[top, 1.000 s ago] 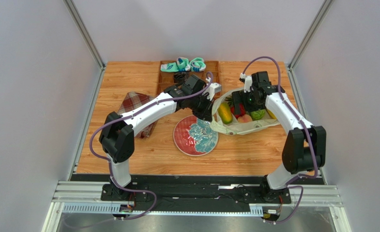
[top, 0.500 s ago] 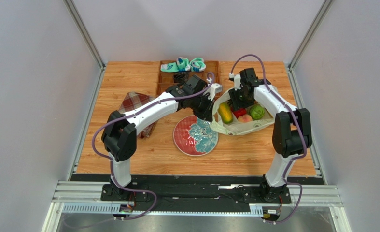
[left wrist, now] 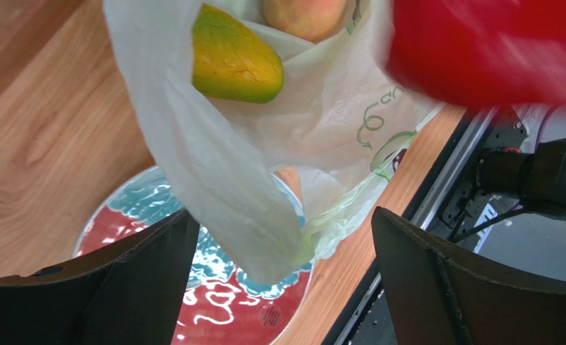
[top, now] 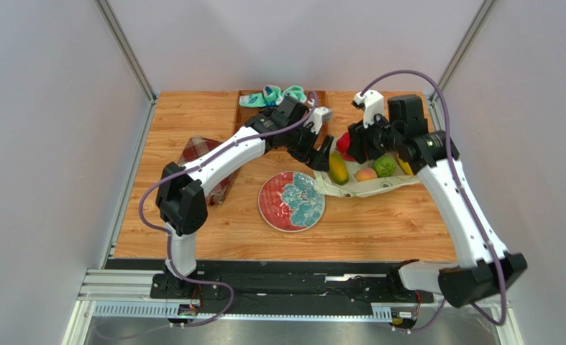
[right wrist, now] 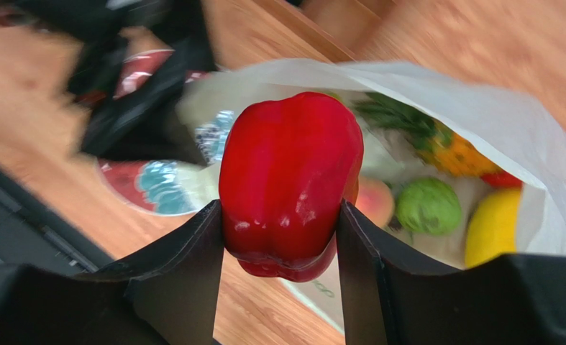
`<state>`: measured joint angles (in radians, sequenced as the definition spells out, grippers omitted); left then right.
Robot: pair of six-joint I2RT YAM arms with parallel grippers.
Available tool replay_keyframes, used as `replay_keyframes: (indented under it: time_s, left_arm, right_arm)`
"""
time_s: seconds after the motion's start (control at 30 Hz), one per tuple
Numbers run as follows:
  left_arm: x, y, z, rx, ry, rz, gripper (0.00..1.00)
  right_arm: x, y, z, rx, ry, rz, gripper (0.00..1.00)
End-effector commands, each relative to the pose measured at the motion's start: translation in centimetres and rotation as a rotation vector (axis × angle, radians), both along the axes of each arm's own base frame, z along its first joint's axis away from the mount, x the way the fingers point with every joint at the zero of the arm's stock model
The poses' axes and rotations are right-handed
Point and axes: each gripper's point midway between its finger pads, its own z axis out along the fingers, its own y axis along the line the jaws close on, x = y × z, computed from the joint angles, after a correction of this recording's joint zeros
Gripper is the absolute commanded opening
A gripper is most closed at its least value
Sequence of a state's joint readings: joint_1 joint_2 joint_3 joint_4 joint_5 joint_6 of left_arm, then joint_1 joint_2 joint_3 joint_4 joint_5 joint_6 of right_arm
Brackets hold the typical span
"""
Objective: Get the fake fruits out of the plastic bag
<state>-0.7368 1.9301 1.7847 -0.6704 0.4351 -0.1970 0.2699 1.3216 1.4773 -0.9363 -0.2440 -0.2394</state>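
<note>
The plastic bag (top: 368, 185) lies open on the table right of the plate, its thin cream wall (left wrist: 264, 158) hanging between the wide-apart fingers of my open left gripper (left wrist: 282, 237), which stands at the bag's left edge (top: 323, 152). My right gripper (right wrist: 280, 215) is shut on the red bell pepper (right wrist: 289, 180), held above the bag's mouth (top: 344, 144). Inside the bag rest a mango (top: 338, 169), a peach (top: 365, 175), a green round piece (top: 385, 167), a pineapple (right wrist: 436, 144), a yellow fruit (right wrist: 490, 226) and a small red fruit (right wrist: 501, 180).
A red and teal plate (top: 291, 201) sits just left of the bag, partly under its flap. A plaid cloth (top: 205, 154) lies at the left under the left arm. A wooden tray (top: 320, 100) with teal-and-white socks (top: 275, 95) stands at the back.
My left gripper opened and let go of the bag's edge, moving slightly back. My right gripper closed on the red bell pepper and lifted it out of the bag.
</note>
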Motion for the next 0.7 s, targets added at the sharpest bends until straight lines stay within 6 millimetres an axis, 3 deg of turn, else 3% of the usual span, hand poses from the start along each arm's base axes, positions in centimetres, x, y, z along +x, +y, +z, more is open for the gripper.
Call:
replay_keyframes:
  time_s: [0.0, 0.07, 0.13, 0.17, 0.23, 0.37, 0.4, 0.47, 0.5, 0.6, 0.67]
  left_arm:
    - [2.7, 3.7, 6.5, -0.082, -0.085, 0.118, 0.99]
    - [2.8, 6.2, 9.0, -0.092, -0.153, 0.176, 0.99]
    - [3.9, 9.3, 10.1, -0.042, -0.24, 0.281, 0.99]
    - [3.3, 11.0, 11.1, -0.029, -0.289, 0.314, 0.99]
    - [3.3, 13.6, 12.1, 0.021, -0.375, 0.384, 0.99]
    - [1.3, 18.7, 13.5, 0.069, -0.493, 0.525, 0.99]
    - [1.0, 19.3, 13.4, 0.081, -0.503, 0.539, 0.99]
    - [0.3, 20.4, 12.9, 0.11, -0.53, 0.54, 0.99]
    - [0.1, 20.7, 12.8, 0.122, -0.54, 0.534, 0.99]
    - [-0.4, 21.0, 12.5, 0.127, -0.55, 0.514, 0.99]
    - [-0.4, 21.1, 12.2, 0.132, -0.553, 0.513, 0.99]
  right_arm:
    - [-6.1, 4.3, 1.9, 0.039, -0.043, 0.259, 0.22]
    - [-7.7, 7.2, 2.9, 0.045, -0.1, 0.375, 0.22]
    - [-8.1, 9.0, 2.9, 0.025, -0.134, 0.435, 0.22]
    - [-8.7, 10.8, 3.0, 0.021, -0.168, 0.509, 0.22]
    - [-8.4, 12.8, 1.8, -0.01, -0.191, 0.574, 0.22]
    - [-8.1, 16.6, -2.8, -0.043, -0.177, 0.702, 0.22]
    - [-7.6, 17.6, -4.7, -0.055, -0.142, 0.727, 0.22]
    - [-6.4, 18.8, -6.2, -0.063, -0.139, 0.734, 0.21]
    - [-5.7, 19.4, -8.4, -0.088, -0.099, 0.736, 0.21]
    - [-4.0, 21.1, -9.3, -0.084, -0.089, 0.72, 0.21]
    - [-2.6, 22.0, -11.0, -0.115, -0.075, 0.683, 0.2]
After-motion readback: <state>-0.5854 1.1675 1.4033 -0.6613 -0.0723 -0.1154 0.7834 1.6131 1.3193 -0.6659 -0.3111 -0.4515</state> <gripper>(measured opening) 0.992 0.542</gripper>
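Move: The right hand already holds the red pepper high up; the plate it is bound for lies about 16 cm to its left, 8 cm back and 22 cm below. Under the pepper the mango lies some 2 cm ahead and 2 cm left, the peach level and 6 cm right, both about 20 cm down. The left hand, already open at the bag's rim, has the plate about 8 cm to its left, 8 cm back and 15 cm below. Keeping its grip on the red pepper, the right hand swings about 18 cm left and somewhat back over a low arch, then sinks steeply towards the plate, its wrist turning some 40 degrees counter-clockwise. The left hand, fingers staying wide open, clears the way, leaving the bag's rim with a short push forward, then going left and up, away from the plate. ##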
